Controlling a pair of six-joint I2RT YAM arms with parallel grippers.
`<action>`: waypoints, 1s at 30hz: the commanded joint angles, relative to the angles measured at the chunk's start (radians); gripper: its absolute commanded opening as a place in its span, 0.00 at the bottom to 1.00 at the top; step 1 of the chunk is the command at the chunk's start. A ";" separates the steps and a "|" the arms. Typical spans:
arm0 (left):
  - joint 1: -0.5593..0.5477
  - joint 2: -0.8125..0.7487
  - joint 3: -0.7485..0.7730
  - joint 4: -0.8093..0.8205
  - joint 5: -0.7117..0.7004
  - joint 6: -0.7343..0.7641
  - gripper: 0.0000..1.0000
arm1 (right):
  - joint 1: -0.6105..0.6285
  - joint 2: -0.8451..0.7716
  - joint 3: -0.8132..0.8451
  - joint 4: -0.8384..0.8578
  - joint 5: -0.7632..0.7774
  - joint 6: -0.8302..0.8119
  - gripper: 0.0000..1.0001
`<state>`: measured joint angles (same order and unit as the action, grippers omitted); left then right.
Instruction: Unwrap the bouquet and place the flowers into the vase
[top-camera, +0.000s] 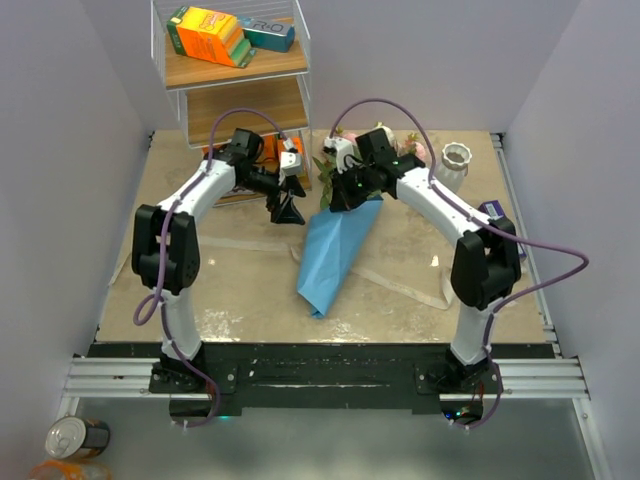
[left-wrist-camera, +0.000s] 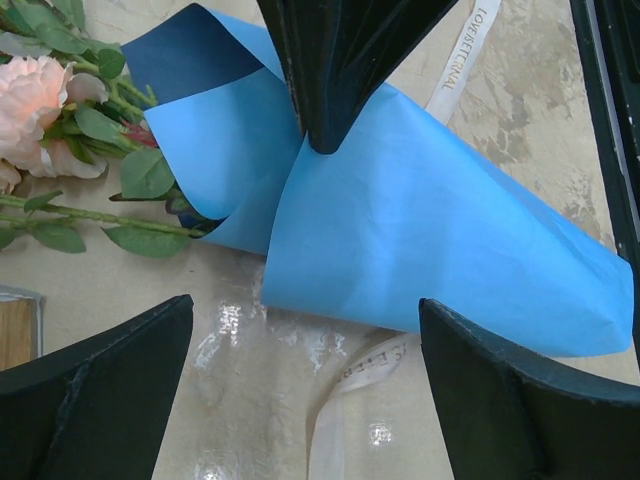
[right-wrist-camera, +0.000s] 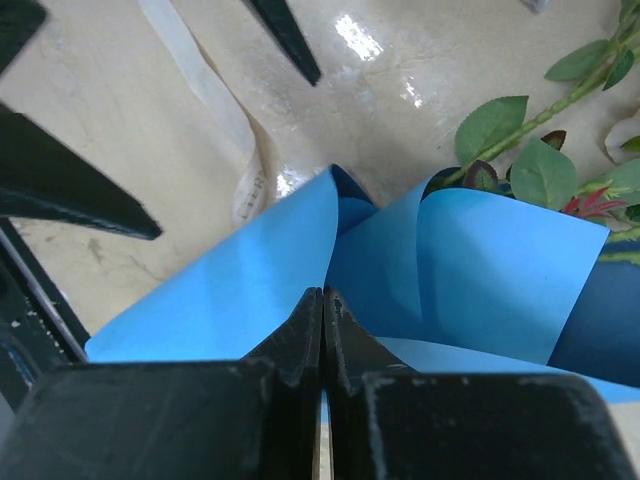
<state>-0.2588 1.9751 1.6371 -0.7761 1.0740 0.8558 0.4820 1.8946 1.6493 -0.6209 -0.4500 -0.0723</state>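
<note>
The bouquet lies in mid-table, its blue paper (top-camera: 335, 250) loosened into a cone. Pink roses and green leaves (left-wrist-camera: 40, 100) spill from the cone's far end. My right gripper (right-wrist-camera: 323, 293) is shut on an upper edge of the blue paper (right-wrist-camera: 500, 270); the left wrist view shows its black fingers (left-wrist-camera: 322, 120) pinching that fold. My left gripper (left-wrist-camera: 305, 305) hangs open just left of the bouquet, above the table and a loose beige ribbon (left-wrist-camera: 350, 390), with nothing between its fingers. The white ribbed vase (top-camera: 455, 160) stands upright at the back right.
A wire shelf (top-camera: 235, 65) at the back left holds an orange box (top-camera: 210, 35) and a teal box (top-camera: 268, 32). A purple box (top-camera: 495, 212) sits by the right arm. Ribbon (top-camera: 400, 285) trails across the table right of the paper. A can (top-camera: 75, 435) lies off the table, front left.
</note>
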 joint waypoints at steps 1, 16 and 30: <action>-0.014 -0.053 -0.003 0.041 0.014 -0.012 0.99 | -0.006 -0.142 0.014 0.006 -0.056 -0.018 0.00; -0.011 -0.119 -0.039 0.035 -0.063 -0.035 0.99 | -0.006 -0.649 -0.494 0.266 0.032 -0.006 0.00; -0.016 -0.163 -0.124 0.047 -0.095 -0.075 0.99 | -0.005 -0.881 -0.545 0.320 0.303 0.146 0.61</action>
<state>-0.2707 1.8576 1.5459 -0.7479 0.9737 0.8024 0.4774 1.0447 1.0241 -0.3687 -0.2096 0.0277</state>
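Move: The right hand already pinches the top edge of the blue wrapping paper, whose middle lies some 12 cm back and straight below its line, about 3 cm lower. From this hand the flower heads lie roughly 12 cm ahead and 6 cm right, and the vase about 22 cm right and 2 cm ahead. The paper's middle is about 9 cm back and 9 cm right of the open left hand, some 3 cm lower. Up and back by about 10 cm, the right hand quickly drags the pinched paper edge away from the flower heads. It then bears right, sinks some 3 cm and opens to about half, letting go of the paper, before rising again, roughly 9 cm further right in all, the fingers tipping up and turning clockwise. The left hand stays open, easing a little back over the paper's left side. ##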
